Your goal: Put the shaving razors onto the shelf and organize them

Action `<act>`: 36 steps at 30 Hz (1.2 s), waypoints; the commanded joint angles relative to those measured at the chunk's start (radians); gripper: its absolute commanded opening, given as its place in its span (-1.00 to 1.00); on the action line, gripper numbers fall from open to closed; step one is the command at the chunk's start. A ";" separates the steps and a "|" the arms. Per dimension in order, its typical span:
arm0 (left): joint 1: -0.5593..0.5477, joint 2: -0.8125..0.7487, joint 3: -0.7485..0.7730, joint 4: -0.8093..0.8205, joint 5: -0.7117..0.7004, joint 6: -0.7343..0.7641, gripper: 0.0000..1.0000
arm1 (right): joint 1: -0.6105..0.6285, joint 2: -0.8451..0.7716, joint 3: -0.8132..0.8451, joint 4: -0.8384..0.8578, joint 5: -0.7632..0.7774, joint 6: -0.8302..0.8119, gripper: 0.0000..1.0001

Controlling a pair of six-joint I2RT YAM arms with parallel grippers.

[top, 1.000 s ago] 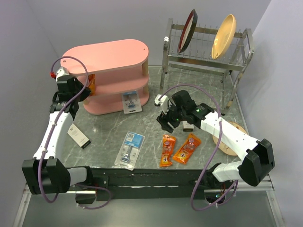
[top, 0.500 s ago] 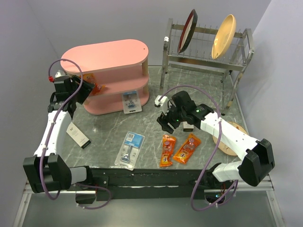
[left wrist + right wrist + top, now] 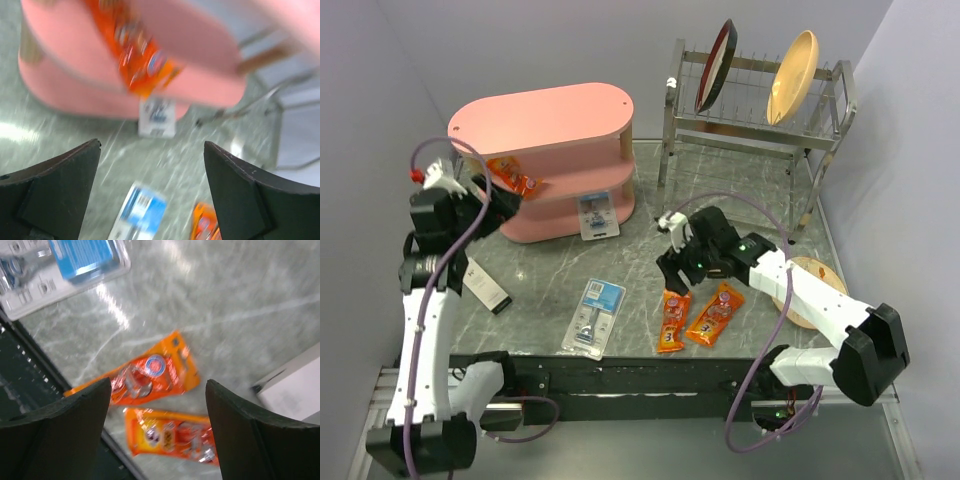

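One shaving razor pack leans against the foot of the pink shelf; it also shows blurred in the left wrist view. The second razor pack lies flat on the table near the front edge and shows in both wrist views. My left gripper hangs open and empty just left of the shelf's middle tier. My right gripper stands open and empty above two orange snack packets, to the right of the flat razor pack.
An orange snack packet lies on the shelf's middle tier. Two more packets lie under the right gripper. A white-and-black box lies at the left, another beside the right wrist. A dish rack with plates stands at the back right, and a wooden disc lies under the right arm.
My left gripper opened, left the orange packet on the shelf's middle tier and drew back to the left. My right gripper moved down over the two orange packets.
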 commanded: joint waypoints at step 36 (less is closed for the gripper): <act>0.157 0.255 -0.180 0.516 0.342 -0.454 0.11 | -0.190 -0.014 -0.037 0.058 0.001 0.206 0.75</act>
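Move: The orange razor packet lying on the middle shelf is about 12 cm ahead of the left hand, roughly 1 cm to its left and 6 cm lower, its tabbed end towards the robot. The razor blister pack at the bottom shelf is some 17 cm right of this hand, 4 cm ahead and 26 cm below; the white box on the table lies 11 cm back, 7 cm left and 28 cm below. From the right hand, the shelf packet is about 20 cm ahead, 34 cm left and 9 cm higher. The left hand first dips some 9 cm while drawing back 2 cm, then turns forward about 8 cm and rises a little towards the tabbed end of the orange packet on the middle shelf, rolling its left side down by nearly 30 degrees and closing its fingers to roughly half open; they end close to the tab, with contact not clearly visible. Meanwhile the open, empty right hand, after a short dip back and down, swings about 4.5 cm right and slightly forward above the table, turning some 20 degrees clockwise away from the shelf. ##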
